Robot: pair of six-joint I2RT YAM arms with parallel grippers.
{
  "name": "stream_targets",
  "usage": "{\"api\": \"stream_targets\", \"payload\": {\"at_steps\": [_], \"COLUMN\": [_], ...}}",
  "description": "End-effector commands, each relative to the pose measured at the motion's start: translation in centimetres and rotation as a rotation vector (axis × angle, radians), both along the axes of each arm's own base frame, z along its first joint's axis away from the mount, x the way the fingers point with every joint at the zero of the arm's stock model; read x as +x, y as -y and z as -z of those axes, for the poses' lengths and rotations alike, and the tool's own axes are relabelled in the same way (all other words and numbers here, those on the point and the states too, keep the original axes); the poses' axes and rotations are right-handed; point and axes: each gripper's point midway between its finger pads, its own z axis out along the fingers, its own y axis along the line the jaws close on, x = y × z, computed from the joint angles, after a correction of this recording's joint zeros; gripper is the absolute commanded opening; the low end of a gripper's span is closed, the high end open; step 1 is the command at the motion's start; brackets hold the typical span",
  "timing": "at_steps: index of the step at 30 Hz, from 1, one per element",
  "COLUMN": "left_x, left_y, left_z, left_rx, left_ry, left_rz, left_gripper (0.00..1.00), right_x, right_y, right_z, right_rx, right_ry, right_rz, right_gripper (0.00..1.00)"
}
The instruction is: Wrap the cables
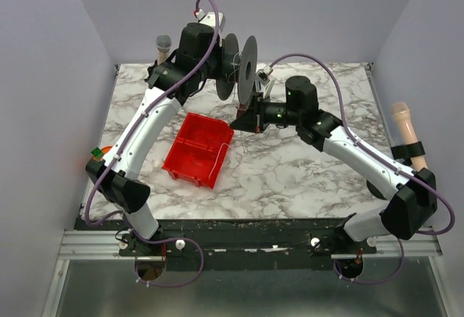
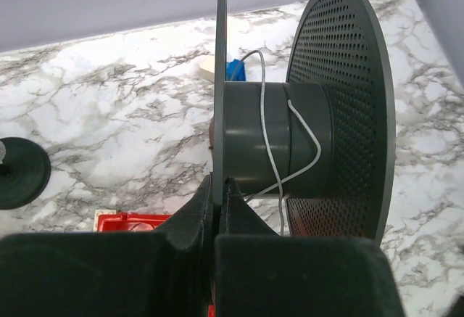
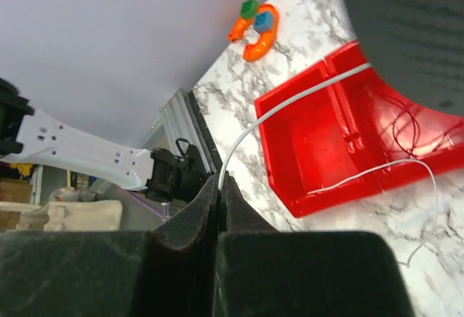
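My left gripper (image 1: 223, 54) is shut on the thin left flange (image 2: 220, 77) of the black spool (image 1: 241, 67) and holds it up above the back of the table. In the left wrist view the pads (image 2: 220, 186) clamp that flange. The thin white cable (image 2: 264, 125) lies in a few loose turns over the grey hub (image 2: 304, 143). My right gripper (image 1: 243, 119) is just below the spool, shut on the cable (image 3: 290, 93). From the pinch (image 3: 221, 180) the cable rises toward the spool. A slack part (image 3: 391, 168) trails over the red bin.
A red bin (image 1: 197, 146) sits below the spool, left of my right gripper. A grey microphone (image 1: 163, 45) stands at the back left, a beige one (image 1: 406, 125) at the right edge. An orange toy (image 3: 254, 23) lies at the left edge. A black disc (image 2: 18, 172) lies on the marble.
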Motion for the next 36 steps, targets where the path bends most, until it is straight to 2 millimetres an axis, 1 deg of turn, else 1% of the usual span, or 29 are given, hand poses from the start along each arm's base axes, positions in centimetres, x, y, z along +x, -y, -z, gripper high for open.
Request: {"api": "stream_targets", "payload": {"at_steps": [1,3,4,6,7,9,11,14,16,17,22,26,28,30,33,34,36], "left_x": [-2.1,-2.9,-3.3,-3.8,-4.3,-4.7,-4.9,-5.2,-5.3,-5.3,-5.7,-5.7,-5.6,-5.6,-5.8,-5.8,-5.9], "left_y": [0.9,1.0,1.0,0.8,1.0,0.9,0.6,0.3,0.2,0.1,0.0,-0.1,-0.1,-0.2,-0.2,-0.3,-0.3], "left_z": [-5.8,-5.7,-5.6,-5.4,-5.4,-5.5,-5.9,-6.4,-6.4,-6.2,-5.8,-5.8,-6.3,-6.5,-6.5,-6.3,-6.0], "left_rx": [-0.131,-0.140,-0.145,-0.152,-0.161,-0.170,-0.180,-0.185,-0.180,-0.177,-0.176,-0.189,-0.197,-0.200,-0.196,-0.194,-0.190], "left_ry": [0.090,0.071,0.064,0.048,0.040,0.031,0.031,0.039,0.040,0.035,0.024,0.015,0.021,0.024,0.024,0.018,0.011], "left_rz": [0.073,0.091,0.100,0.101,0.122,0.128,0.132,0.135,0.137,0.137,0.145,0.146,0.148,0.148,0.153,0.152,0.158], "left_gripper": [0.00,0.00,0.00,0.00,0.00,0.00,0.00,0.00,0.00,0.00,0.00,0.00,0.00,0.00,0.00,0.00,0.00], "right_x": [1.6,2.0,2.3,2.7,2.8,2.9,2.6,2.0,1.8,1.7,0.2,-0.3,-0.2,0.3,1.6,1.5,1.0], "right_y": [0.2,0.2,0.3,0.4,0.4,0.6,0.9,1.6,2.1,2.3,3.2,3.7,3.9,4.3,4.7,4.7,4.8], "right_z": [1.5,2.0,2.3,3.0,3.2,3.8,4.2,5.1,6.1,6.9,8.7,10.2,11.0,12.1,13.0,13.4,13.4], "right_rx": [-0.013,-0.019,-0.025,-0.037,-0.038,-0.033,-0.020,-0.007,-0.027,-0.044,-0.029,-0.047,-0.060,-0.085,-0.141,-0.160,-0.140], "right_ry": [0.089,0.116,0.129,0.145,0.154,0.167,0.194,0.248,0.275,0.285,0.346,0.366,0.384,0.403,0.400,0.389,0.375], "right_rz": [0.062,0.076,0.084,0.098,0.103,0.111,0.113,0.126,0.127,0.122,0.097,0.092,0.096,0.127,0.170,0.168,0.155], "right_gripper": [0.10,0.12,0.16,0.19,0.22,0.33,0.39,0.50,0.55,0.57,0.65,0.66,0.67,0.67,0.67,0.67,0.67]}}
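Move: The right fingertips still have the white cable between them. From that hand the spool's middle is about 17 cm ahead, 2 cm to the left and 5 cm higher; the red bin's middle is some 15 cm ahead, 15 cm to the left and 28 cm below. The left hand keeps the spool by its left flange, the spool's middle about 3 cm ahead and 6 cm to the right, level; the bin lies about level with that hand fore and aft, 8 cm to its left and 34 cm below. Letting go of the white cable, the right fingers open to about two thirds while the hand sinks some 14 cm, away from the spool, drifting a little right and rolling about 20 degrees. The left fingers keep their pinch on the spool's flange and carry the spool back about 5 cm and slightly up, turning a little clockwise before settling. ##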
